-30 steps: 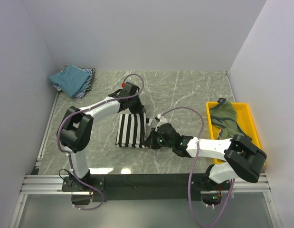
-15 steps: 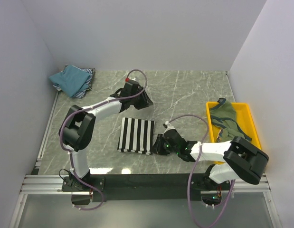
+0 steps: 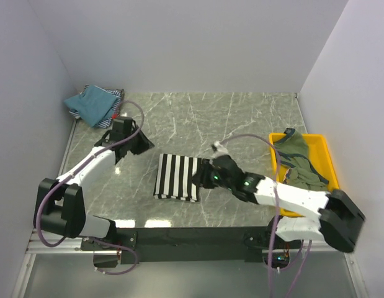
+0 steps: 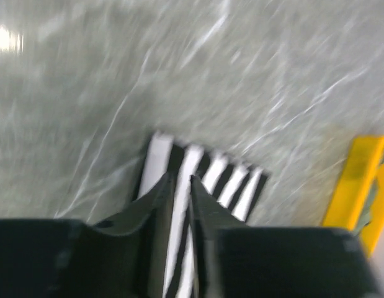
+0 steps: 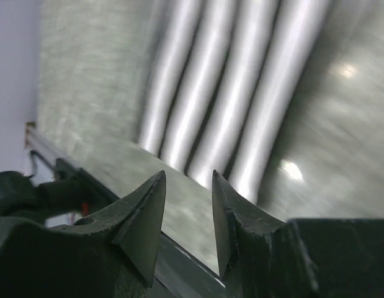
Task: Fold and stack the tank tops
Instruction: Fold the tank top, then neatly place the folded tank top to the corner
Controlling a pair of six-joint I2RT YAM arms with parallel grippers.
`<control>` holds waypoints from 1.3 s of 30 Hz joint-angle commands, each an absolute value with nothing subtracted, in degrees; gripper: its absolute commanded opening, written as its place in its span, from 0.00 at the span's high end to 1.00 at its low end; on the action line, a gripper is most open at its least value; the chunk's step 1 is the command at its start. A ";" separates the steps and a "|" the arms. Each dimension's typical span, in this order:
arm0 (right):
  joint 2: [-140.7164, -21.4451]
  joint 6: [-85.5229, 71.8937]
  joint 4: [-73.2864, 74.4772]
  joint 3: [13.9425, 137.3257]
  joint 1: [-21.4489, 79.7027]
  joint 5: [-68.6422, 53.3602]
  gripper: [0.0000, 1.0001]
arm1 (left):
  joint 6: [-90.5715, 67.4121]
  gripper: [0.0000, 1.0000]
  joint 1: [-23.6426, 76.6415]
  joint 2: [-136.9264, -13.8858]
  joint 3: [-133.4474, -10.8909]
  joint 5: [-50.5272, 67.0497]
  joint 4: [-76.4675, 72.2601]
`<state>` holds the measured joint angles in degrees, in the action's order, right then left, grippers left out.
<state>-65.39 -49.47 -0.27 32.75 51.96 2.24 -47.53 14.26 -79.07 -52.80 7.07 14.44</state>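
Observation:
The black-and-white striped tank top (image 3: 176, 177) lies folded into a rectangle on the marble table; it also shows in the left wrist view (image 4: 232, 183) and the right wrist view (image 5: 241, 93). My left gripper (image 3: 146, 147) (image 4: 180, 179) hovers up and left of it, empty, with the jaws only slightly apart. My right gripper (image 3: 199, 178) (image 5: 187, 177) is at the top's right edge, open and empty. The teal-blue top (image 3: 91, 104) lies on the fine blue-and-white striped top (image 3: 115, 100) at the back left. The olive-green top (image 3: 297, 158) lies in the yellow tray (image 3: 333, 162).
The yellow tray stands at the right edge of the table and shows in the left wrist view (image 4: 359, 180). Grey walls close in the table on the left, back and right. A metal rail (image 3: 61, 239) runs along the near edge.
My left gripper has pulled away from the striped top, swinging back and to the left. My right gripper let go of the top's right side and now sits open at that edge.

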 commanded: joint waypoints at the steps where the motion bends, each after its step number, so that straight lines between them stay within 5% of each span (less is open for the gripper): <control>1: -76.33 -42.82 1.14 43.40 55.36 0.19 0.57 | -44.38 0.75 13.72 -78.67 -47.74 12.21 15.91; 8: -94.55 -38.06 3.87 62.38 60.29 -3.33 0.57 | -44.48 0.53 7.47 -79.53 -38.50 27.22 6.52; 14: -102.56 -38.93 1.94 60.66 60.03 -4.92 0.58 | -41.93 0.45 7.12 -83.41 -37.62 32.96 4.75; 39: -103.80 -42.72 -14.41 45.09 55.46 -13.79 0.59 | -42.45 0.36 10.02 -89.03 -32.78 32.52 2.55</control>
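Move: From the right hand, the middle of the folded striped tank top lies about 8 cm to the left, 1 cm ahead and 10 cm below. From the left hand it is roughly 13 cm back, 11 cm to the right and 12 cm down. The finished stack stands some 22 cm ahead and 29 cm to the left of the left hand, about 10 cm below it. The yellow bin is about 56 cm to the right of the right hand, nearly level fore and aft, 8 cm lower. The right fingertips come down onto the striped cloth near its near edge, still open: the hand swings about 12 cm left over it, then sinks some 8 cm net, turning 20 degrees counter-clockwise. The left hand drops about 10 cm and draws back 9 cm to the cloth's left edge, tipping down and turning clockwise as its fingers open wider to straddle that edge. ##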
